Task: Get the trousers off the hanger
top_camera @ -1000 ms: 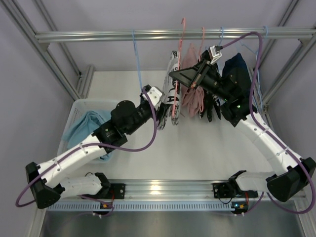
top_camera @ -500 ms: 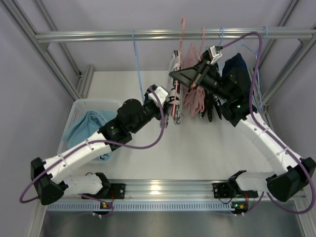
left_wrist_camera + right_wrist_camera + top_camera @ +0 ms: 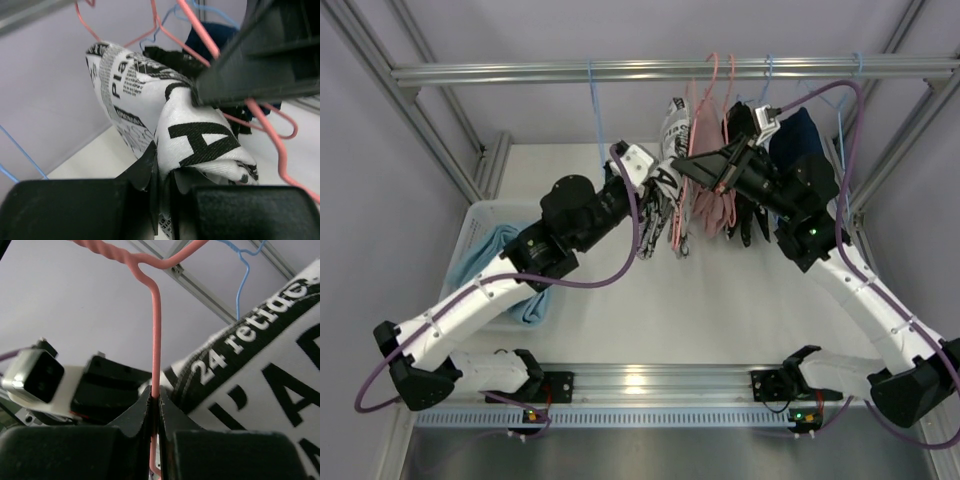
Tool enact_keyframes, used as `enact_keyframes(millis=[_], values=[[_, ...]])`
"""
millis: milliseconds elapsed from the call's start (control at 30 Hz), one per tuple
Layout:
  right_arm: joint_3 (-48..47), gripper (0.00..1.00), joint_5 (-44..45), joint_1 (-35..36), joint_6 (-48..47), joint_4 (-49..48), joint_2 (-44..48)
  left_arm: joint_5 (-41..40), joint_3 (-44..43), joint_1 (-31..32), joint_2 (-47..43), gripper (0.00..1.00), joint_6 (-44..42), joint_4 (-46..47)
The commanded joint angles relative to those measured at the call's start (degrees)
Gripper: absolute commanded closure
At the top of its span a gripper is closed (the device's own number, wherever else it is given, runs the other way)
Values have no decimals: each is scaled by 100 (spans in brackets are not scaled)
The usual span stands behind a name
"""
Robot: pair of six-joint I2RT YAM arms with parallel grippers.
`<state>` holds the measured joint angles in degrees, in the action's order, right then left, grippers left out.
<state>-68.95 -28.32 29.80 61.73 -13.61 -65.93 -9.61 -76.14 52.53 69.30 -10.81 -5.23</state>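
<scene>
The white newsprint trousers [image 3: 667,170] hang on a pink wire hanger [image 3: 677,215] under the top rail. My left gripper [image 3: 650,205] is shut on a fold of these trousers [image 3: 200,140] from the left. My right gripper [image 3: 688,172] is shut on the pink hanger's wire [image 3: 155,340], with the newsprint cloth [image 3: 260,365] right beside it. The dusty pink trousers [image 3: 713,200] hang on a second pink hanger just right of them. The light blue trousers [image 3: 500,262] lie in the white basket [image 3: 470,222] at the left.
A bare blue hanger [image 3: 598,110] hangs on the rail [image 3: 520,72] at the left. A dark navy garment [image 3: 798,140] and blue hangers [image 3: 840,120] hang at the right. Black patterned cloth [image 3: 748,222] hangs under my right arm. Frame posts stand at both sides.
My left gripper moved up and right and has taken hold of the newsprint trousers. My right gripper has shifted right with the pink hanger; the hangers have swung on the rail.
</scene>
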Motion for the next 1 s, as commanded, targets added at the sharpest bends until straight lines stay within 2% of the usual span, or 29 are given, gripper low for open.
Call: enact_keyframes(millis=[0, 133, 533, 733, 967], values=[[127, 100, -86, -62, -565, -318, 291, 222, -963, -33, -224, 100, 342, 367], [329, 100, -78, -53, -846, -152, 335, 319, -1753, -50, -197, 100, 413, 286], [452, 100, -60, 26, -1453, 262, 265, 635, -3248, -164, -13, 100, 404, 471], [338, 100, -51, 140, -1700, 394, 195, 381, -3925, -489, -39, 100, -35, 708], [101, 100, -60, 219, -1919, 596, 116, -259, -3927, -1131, -487, 100, -1045, 893]])
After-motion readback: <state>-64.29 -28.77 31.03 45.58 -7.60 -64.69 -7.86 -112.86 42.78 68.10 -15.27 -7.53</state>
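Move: From the left gripper, which already pinches the printed trousers, the basket with the blue trousers stands about 35 cm to the left, 38 cm below and nearly level fore and aft. The empty blue hanger hangs some 12 cm ahead and 10 cm left. The pink hanger's gripped wire is about 4 cm to the right, 2 cm ahead and 5 cm higher. From the right gripper, the printed trousers lie 4 cm left, 2 cm nearer and 7 cm lower. Pull the left gripper up nearly 28 cm, easing back a little and tipping its fingers upward, keeping the pinch on the printed trousers to draw them off the pink hanger; over the last third swing it left as well, towards the basket's side. Keep the right gripper shut on the hanger and lower it about 6 cm, dipping its fingers. ##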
